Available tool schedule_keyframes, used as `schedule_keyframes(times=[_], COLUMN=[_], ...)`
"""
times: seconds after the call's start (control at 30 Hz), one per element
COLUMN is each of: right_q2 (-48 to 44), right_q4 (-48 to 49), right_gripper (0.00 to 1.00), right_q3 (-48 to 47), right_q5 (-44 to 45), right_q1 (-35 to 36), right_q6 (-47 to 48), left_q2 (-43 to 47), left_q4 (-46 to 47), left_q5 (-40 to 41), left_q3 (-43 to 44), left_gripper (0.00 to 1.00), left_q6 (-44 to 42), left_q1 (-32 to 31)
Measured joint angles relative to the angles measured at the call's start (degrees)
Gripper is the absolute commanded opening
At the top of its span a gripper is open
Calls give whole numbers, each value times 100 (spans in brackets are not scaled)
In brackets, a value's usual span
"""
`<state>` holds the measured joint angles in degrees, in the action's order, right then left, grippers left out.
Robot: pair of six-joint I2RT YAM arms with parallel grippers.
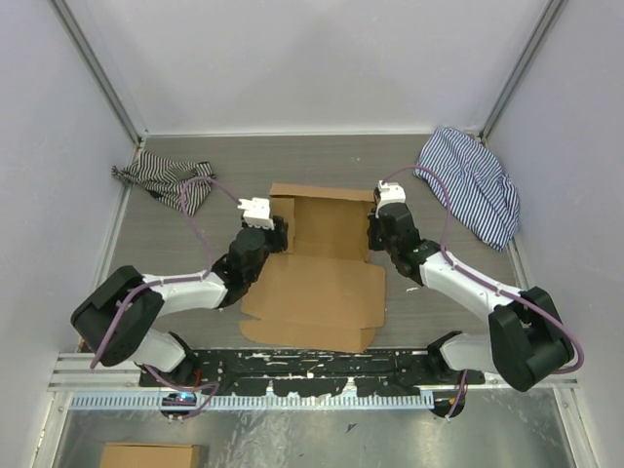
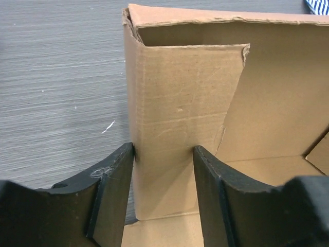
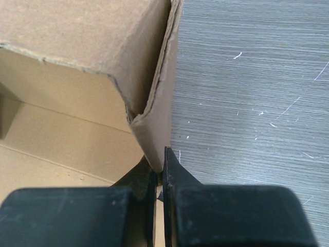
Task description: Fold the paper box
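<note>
The brown paper box (image 1: 322,288) lies mid-table, its far half raised into walls and its near panel flat. My left gripper (image 1: 280,234) is at the box's left wall. In the left wrist view the fingers (image 2: 163,149) straddle the upright folded side wall (image 2: 180,103), still part open. My right gripper (image 1: 375,229) is at the right wall. In the right wrist view its jaws (image 3: 160,157) pinch the doubled right wall (image 3: 159,103) at its lower edge, nearly closed. The box floor (image 3: 61,134) shows to the left.
A striped cloth (image 1: 166,177) lies at the back left and another (image 1: 475,185) at the back right. White enclosure walls ring the grey table (image 1: 546,292). A metal rail (image 1: 312,363) runs along the near edge, with a small cardboard piece (image 1: 151,455) below it.
</note>
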<state>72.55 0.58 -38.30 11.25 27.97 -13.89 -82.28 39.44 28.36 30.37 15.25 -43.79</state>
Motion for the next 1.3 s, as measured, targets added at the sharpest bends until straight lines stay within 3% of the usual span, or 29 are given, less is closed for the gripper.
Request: schedule_keyframes(times=[0.17, 0.4, 0.5, 0.6, 0.67, 0.8, 0.97, 1.1, 1.23, 1.3], right_q2=[-20, -31, -87, -107, -107, -107, -107, -105, -87, -68], right_q4=[-24, -24, -26, -28, -28, -26, -28, -50, -61, -61], right_gripper=[1, 1, 1, 1, 1, 1, 1, 1, 1, 1], right_q3=[0, 9, 52, 70, 70, 70, 70, 70, 59, 50], right_q5=[2, 2, 2, 7, 24, 33, 55, 164, 293, 339], right_q1=[33, 42, 44, 48, 48, 55, 164, 262, 319, 339], right_q6=[9, 24, 24, 26, 31, 28, 13, -26, -105, -116], left_q2=[-339, -695, -850, -1025, -1115, -1169, -1292, -1834, -2964, -3178], left_q4=[844, 1386, 1582, 1808, 1928, 2015, 2035, 2337, 3458, 3777], left_q5=[-90, 24, 177, 313, 435, 682, 1644, 2651, 3648, 3939], left_q3=[-284, -352, -354, -354, -354, -352, -280, 131, 715, 844], left_gripper=[58, 46, 34, 8, 0, 0, 0, 0, 0, 2], left_q6=[-98, -251, -326, -387, -463, -614, -1239, -2302, -3899, -4238], left_q1=[-46, -46, -42, -28, -17, -107, -538, -890, -1167, -1241])
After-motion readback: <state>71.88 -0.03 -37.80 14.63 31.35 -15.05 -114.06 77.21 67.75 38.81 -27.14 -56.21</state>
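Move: The left side flap stands between the left hand's open fingers, its middle about 2 cm ahead, at hand height and neither left nor right. The lid strip lies roughly 6 cm ahead, 10 cm right and 7 cm higher; the floor panel, 10 cm back, 8 cm right and 6 cm lower. From the right hand, the right side flap it pinches centres 2 cm straight ahead and 2 cm up, the left flap 2 cm ahead, 21 cm left and 1 cm up. The left hand sinks about 2.5 cm with its open fingers astride the left side flap, edging slightly forward near the end of the descent, then shuts them to pinch the flap by its near edge; keeping that grip, it rolls some 35 degrees with its left side rising and turns roughly 20 degrees counter-clockwise, the fingertips tipping up a little. Meanwhile the right hand keeps its pinch on the right side flap below the lid's corner and eases about 1 cm back and to its left. ##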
